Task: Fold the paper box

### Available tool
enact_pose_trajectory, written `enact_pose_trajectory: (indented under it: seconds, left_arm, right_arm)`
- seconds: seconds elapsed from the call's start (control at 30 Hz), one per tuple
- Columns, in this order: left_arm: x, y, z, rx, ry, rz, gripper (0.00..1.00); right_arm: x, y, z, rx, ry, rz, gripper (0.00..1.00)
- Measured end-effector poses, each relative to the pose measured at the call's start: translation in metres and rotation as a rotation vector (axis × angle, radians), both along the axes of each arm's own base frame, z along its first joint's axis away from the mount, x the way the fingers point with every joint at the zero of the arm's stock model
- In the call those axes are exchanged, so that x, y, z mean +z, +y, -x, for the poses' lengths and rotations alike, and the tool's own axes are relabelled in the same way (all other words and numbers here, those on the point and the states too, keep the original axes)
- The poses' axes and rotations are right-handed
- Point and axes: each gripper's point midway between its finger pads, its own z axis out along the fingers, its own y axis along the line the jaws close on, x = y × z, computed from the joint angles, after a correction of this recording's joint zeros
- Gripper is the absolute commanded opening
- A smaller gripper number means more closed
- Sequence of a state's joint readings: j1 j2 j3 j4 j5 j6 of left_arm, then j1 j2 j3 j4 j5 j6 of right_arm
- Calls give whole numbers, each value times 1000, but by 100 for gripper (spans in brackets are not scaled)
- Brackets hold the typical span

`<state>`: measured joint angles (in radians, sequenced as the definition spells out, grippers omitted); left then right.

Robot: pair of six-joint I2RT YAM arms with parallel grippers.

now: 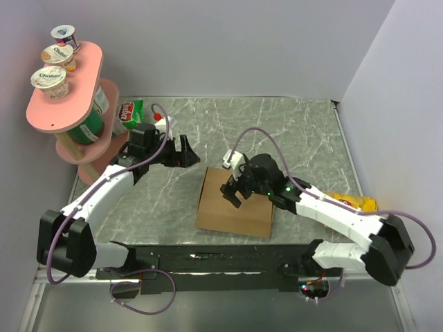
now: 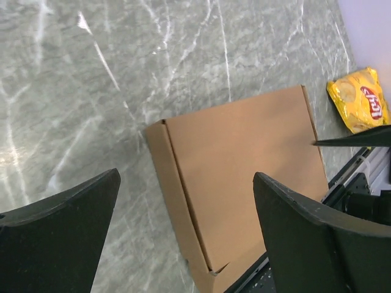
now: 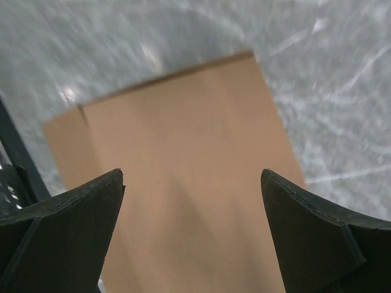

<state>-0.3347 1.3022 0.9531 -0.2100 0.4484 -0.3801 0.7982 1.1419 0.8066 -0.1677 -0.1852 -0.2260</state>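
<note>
The paper box (image 1: 232, 211) lies flat on the marble table as a thin, closed brown square near the front edge. In the left wrist view the paper box (image 2: 244, 152) shows its lid seam and a small gap at one near corner. My left gripper (image 1: 185, 153) hovers above the table to the box's upper left, apart from it, open and empty (image 2: 186, 176). My right gripper (image 1: 234, 192) hangs over the box's far part, open with nothing between its fingers (image 3: 192, 174). The box lid (image 3: 183, 134) fills the right wrist view below it.
A pink three-tier shelf (image 1: 48, 114) with yogurt cups (image 1: 52, 79) stands at the back left. A red-green snack bag (image 1: 130, 111) lies beside it, and a yellow chips bag (image 1: 354, 202) (image 2: 360, 101) lies right of the box. A black rail (image 1: 208, 257) runs along the near edge.
</note>
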Motion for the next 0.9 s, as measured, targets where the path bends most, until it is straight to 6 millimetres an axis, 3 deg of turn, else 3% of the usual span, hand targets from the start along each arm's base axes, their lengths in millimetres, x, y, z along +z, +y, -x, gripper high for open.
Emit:
enact_pose_trajectory:
  seconds: [0.13,0.33,0.5,0.73,0.9]
  left_arm:
    - [7,10,-6,20,-3,8,96]
    - [30,16,-16,12,-63,4,96]
    - [25,17,-15,-10,-54,-4,96]
    - [15,17,-17,-31,-33,-12,96]
    - [15,18,-16,-47,-41,-14,96]
  right_arm:
    - [-28,-5,-12,-41,87,90,90]
    - [-17,6,-64,-106,128,72,73]
    - [-29,-2,-97,-85,185,62,65]
    - [-69,-17,-101,5,331,70,56]
    - [-77,-22,-104,41,382,39,50]
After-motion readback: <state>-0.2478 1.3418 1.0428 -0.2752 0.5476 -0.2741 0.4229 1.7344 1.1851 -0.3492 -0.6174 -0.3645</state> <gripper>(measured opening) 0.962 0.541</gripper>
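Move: The closed box's far lid edge, at its middle, lies about 11 cm ahead of the right hand, 2 cm to its right and some 11 cm below. At lid height, the near lid edge is roughly 3 cm behind that hand and 1 cm right, the far-left lid corner 12 cm ahead and 8 cm left. From the left hand, the far edge's middle is about 2 cm ahead, 17 cm right and 12 cm down. To the box's far lid edge comes the right hand: a short dip, then forward over the lid by about 10 cm, then down, ending some 8 cm lower with the fingers either side of that edge. The fingers tip about 20 degrees further down and close from wide open to about half; contact can't be seen. The left hand, open, draws slightly forward-left, rises and settles partway back. ##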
